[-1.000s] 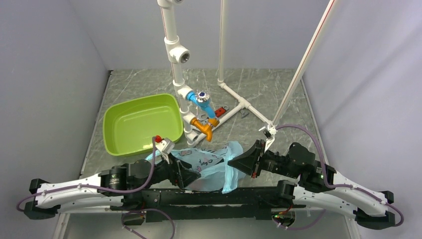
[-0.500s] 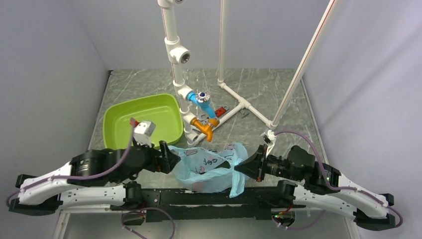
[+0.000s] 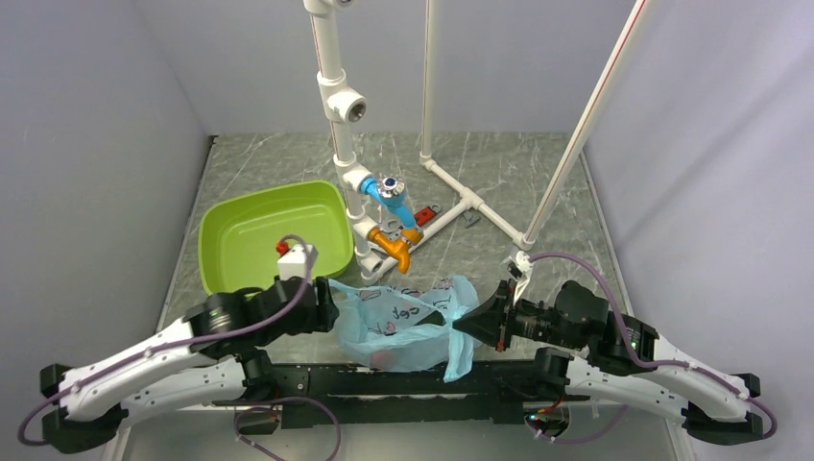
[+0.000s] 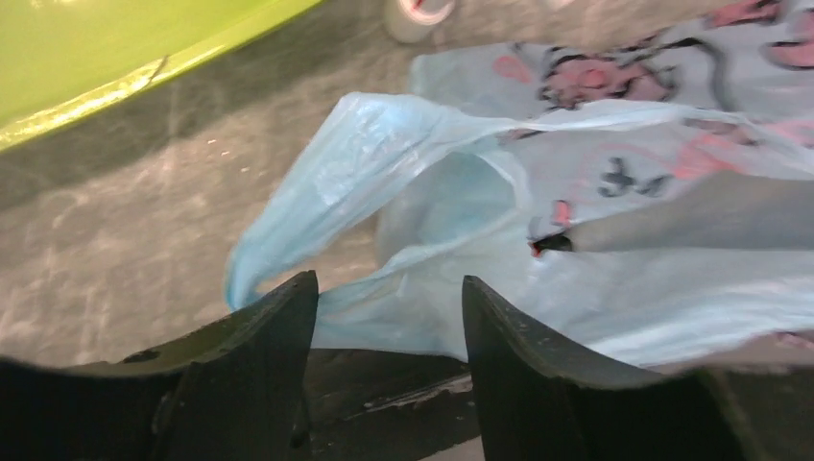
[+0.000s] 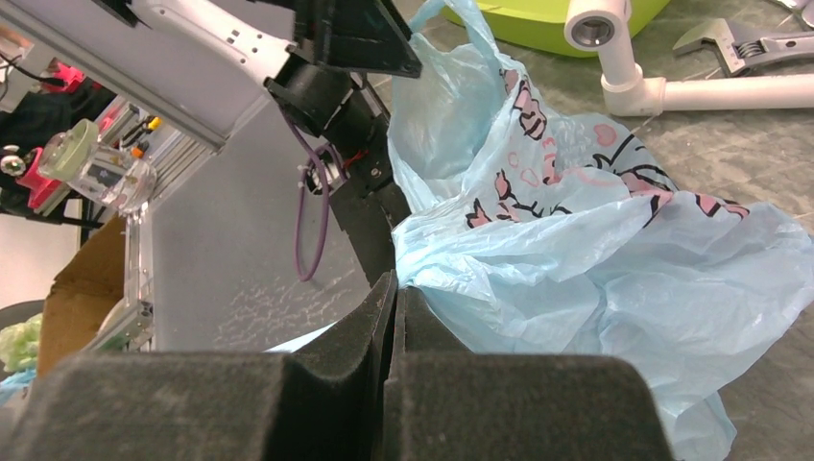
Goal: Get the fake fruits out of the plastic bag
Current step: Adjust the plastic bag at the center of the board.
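The light-blue plastic bag [image 3: 403,322] with pink-and-black prints lies crumpled at the near edge of the table, between my two grippers. The fake fruits are hidden; none shows in any view. My left gripper [image 3: 326,305] is at the bag's left end. In the left wrist view this gripper [image 4: 389,298] is open, and the bag's [image 4: 576,288] loose handle and lower fold lie just past its fingertips [image 4: 288,307]. My right gripper [image 3: 470,322] is at the bag's right side. The right wrist view shows this gripper [image 5: 395,283] shut on a fold of the bag [image 5: 595,250].
A lime-green tub [image 3: 274,235] stands behind my left gripper, its rim [image 4: 115,86] close in the left wrist view. A white pipe frame [image 3: 336,86] with a blue valve [image 3: 389,192] and an orange valve [image 3: 392,245] rises behind the bag. A wrench [image 5: 739,43] lies by the pipe.
My left gripper came out of the bag, swung left, then returned to the bag's left edge with its jaws narrower. The bag drew in from the left. My right gripper stayed shut on the bag.
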`<state>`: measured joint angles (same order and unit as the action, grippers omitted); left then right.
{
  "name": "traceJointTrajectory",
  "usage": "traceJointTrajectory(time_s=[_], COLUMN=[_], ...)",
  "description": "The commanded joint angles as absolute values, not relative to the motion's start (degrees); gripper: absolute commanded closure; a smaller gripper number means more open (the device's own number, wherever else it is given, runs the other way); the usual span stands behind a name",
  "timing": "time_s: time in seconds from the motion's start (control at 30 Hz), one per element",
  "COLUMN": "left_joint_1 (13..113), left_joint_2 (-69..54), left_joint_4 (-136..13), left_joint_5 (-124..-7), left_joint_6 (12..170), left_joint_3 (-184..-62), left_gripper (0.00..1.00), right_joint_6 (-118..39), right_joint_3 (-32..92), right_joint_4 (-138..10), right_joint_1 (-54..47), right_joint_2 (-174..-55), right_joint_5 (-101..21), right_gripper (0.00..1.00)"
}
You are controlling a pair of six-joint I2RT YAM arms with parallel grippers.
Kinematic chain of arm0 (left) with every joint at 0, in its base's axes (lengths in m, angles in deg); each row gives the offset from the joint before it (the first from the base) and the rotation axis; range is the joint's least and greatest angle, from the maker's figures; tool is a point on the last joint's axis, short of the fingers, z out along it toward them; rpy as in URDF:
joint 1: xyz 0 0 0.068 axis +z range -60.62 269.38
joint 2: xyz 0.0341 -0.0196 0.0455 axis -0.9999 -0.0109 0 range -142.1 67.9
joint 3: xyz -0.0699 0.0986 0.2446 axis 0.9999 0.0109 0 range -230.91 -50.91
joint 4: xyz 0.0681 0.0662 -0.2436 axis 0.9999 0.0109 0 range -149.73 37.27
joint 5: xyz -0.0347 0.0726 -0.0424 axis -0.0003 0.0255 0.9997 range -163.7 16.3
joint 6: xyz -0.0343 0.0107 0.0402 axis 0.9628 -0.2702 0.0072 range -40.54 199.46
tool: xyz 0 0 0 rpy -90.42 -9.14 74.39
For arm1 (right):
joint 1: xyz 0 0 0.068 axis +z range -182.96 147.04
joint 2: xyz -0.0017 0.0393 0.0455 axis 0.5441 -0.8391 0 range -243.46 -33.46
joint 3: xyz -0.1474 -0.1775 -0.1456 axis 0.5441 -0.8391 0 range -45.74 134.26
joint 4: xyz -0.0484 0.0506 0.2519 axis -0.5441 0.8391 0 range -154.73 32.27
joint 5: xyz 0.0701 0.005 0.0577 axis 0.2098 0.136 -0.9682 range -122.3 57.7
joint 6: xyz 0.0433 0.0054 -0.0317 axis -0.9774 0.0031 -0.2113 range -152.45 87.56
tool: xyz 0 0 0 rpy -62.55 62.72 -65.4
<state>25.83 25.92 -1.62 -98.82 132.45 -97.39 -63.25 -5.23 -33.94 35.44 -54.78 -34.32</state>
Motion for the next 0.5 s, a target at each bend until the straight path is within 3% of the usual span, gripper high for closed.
traceJointTrajectory(time_s=[0.0, 0.1, 0.3, 0.47], left_joint_1=[26.1, 26.2, 26.2, 26.1], left_joint_2=[34.7, 37.2, 35.3, 24.9], left_joint_4=[-7.6, -5.6, 4.9, 8.7], left_joint_5=[-97.5, -96.2, -103.0, -106.6], left_joint_6=[134.4, 131.5, 130.7, 126.1], left_joint_3=[-97.4, -98.3, -106.1, -113.2], left_gripper=[0.22, 0.12, 0.1, 0.06], right_joint_6=[-62.2, -62.2, -62.3, -62.3], right_joint_3=[-3.6, -3.9, -4.3, -3.8], right_joint_4=[-32.8, -32.6, -32.5, -32.0], right_joint_1=[35.4, 35.6, 35.6, 35.5], right_joint_2=[-53.7, -53.0, -52.8, -52.4], right_joint_5=[-34.3, -33.9, -34.1, -33.8], right_gripper=[1.0, 1.0, 1.0, 1.0])
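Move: The bag's left handle stands right at my left fingertips, about 3 cm ahead and a couple of centimetres below. From this hand the green tray's middle lies some 17 cm ahead and 17 cm left, the pipe's foot about 9 cm ahead and 7 cm right, both well below. My right hand still pinches the bag's other side; from there the left handle is roughly 26 cm left, 3 cm ahead and somewhat lower. I spread my left fingers from half open to nearly full width and lift that hand about 7 cm, up off the bag's left handle, drifting a little left towards the end while the wrist tips back some 10 degrees. My right hand stays put and keeps its pinch on the bag. ##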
